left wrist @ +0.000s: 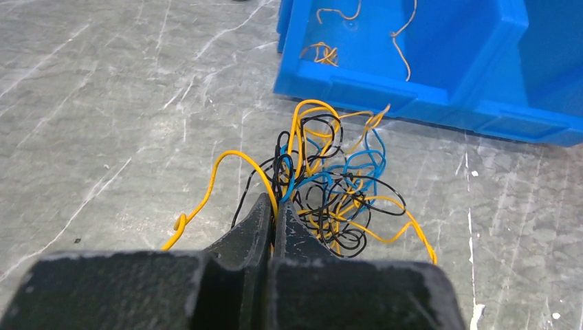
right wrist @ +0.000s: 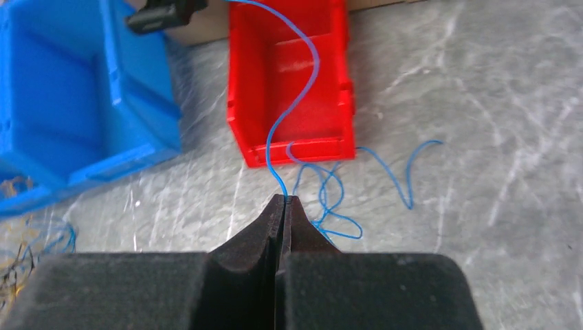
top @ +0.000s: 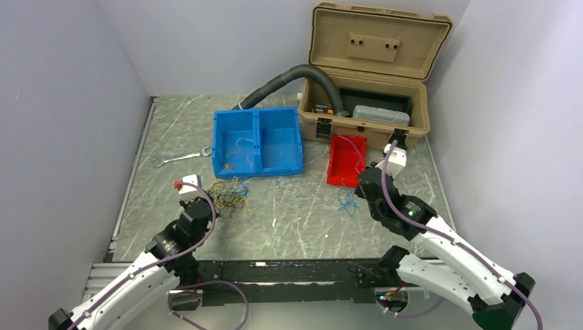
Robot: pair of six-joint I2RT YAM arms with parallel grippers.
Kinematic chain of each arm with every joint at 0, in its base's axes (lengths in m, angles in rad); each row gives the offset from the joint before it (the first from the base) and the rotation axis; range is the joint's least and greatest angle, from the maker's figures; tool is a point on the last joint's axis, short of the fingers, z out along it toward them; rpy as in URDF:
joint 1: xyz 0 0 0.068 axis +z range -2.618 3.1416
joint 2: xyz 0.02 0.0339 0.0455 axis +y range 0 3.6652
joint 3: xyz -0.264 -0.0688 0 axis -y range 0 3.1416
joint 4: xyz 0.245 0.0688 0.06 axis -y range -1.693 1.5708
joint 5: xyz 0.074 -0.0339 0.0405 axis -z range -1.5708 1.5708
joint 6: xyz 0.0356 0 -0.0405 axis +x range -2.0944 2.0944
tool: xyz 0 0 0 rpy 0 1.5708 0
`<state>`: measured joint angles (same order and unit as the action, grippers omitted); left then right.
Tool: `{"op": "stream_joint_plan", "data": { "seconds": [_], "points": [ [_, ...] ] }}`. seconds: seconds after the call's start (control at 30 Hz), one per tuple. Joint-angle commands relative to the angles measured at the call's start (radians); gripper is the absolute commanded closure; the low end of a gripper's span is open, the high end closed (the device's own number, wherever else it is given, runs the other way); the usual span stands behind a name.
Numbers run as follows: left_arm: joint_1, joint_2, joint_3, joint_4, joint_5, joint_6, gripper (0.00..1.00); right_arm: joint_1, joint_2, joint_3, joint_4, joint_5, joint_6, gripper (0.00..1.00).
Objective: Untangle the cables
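A tangle of thin yellow, blue and black cables (left wrist: 330, 185) lies on the table in front of the blue bin (left wrist: 412, 62), and in the top view the tangle (top: 230, 194) sits just right of my left gripper (top: 205, 199). My left gripper (left wrist: 273, 206) is shut on a yellow cable at the tangle's near edge. My right gripper (right wrist: 284, 199) is shut on a single blue cable (right wrist: 295, 103) that rises over the red bin (right wrist: 289, 82). More loose blue cables (right wrist: 330, 199) lie on the table just past its tips, and in the top view these blue cables (top: 347, 201) are left of the right gripper (top: 361, 182).
The two-compartment blue bin (top: 258, 141) holds a few wire bits. The red bin (top: 346, 159) stands before an open tan toolbox (top: 371, 69). A grey corrugated hose (top: 289, 79) curves into the toolbox. A wrench (top: 180, 158) lies at the left.
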<state>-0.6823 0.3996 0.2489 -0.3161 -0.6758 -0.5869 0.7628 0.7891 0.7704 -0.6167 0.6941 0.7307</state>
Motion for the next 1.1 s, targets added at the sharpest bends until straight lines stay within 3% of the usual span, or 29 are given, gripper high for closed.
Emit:
{"op": "stream_joint_plan", "data": {
  "seconds": [0.0,0.57,0.9,1.07],
  "points": [
    [0.003,-0.016,0.031,0.000,-0.049,-0.030,1.00,-0.011,-0.070,0.041,-0.124,0.135,0.099,1.00],
    [0.003,0.042,0.019,0.161,0.192,0.154,1.00,-0.017,-0.028,0.106,-0.213,0.131,0.161,1.00],
    [0.003,0.001,-0.010,0.228,0.333,0.229,1.00,-0.023,0.002,0.118,-0.229,0.078,0.189,1.00],
    [0.003,-0.019,-0.017,0.234,0.351,0.237,1.00,-0.030,0.047,0.152,-0.347,0.125,0.300,1.00]
  ]
}}
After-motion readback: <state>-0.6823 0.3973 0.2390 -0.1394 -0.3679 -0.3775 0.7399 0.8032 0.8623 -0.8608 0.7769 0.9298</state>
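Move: The left hand still holds the tangled cables, their mass about 3 cm ahead, 4 cm to the right and 4 cm below; the blue bin's middle is roughly 18 cm ahead, 13 cm right and 6 cm down. The right hand grips one blue cable; from it the red bin lies some 13 cm ahead, 2 cm left and 16 cm down, and the loose blue cable about 4 cm ahead, 1 cm left and 17 cm down. The left hand keeps its shut grip on the tangled cables and, after a slight sway to the left, carries them about 5 cm to the right along the front of the blue bin, turning some 20 degrees clockwise and rising about 2 cm towards the end. The right hand, still pinching the blue cable high above the table, finishes its swing with a short drift right and slightly back, turning a little clockwise, then practically holds there with fingers shut. ##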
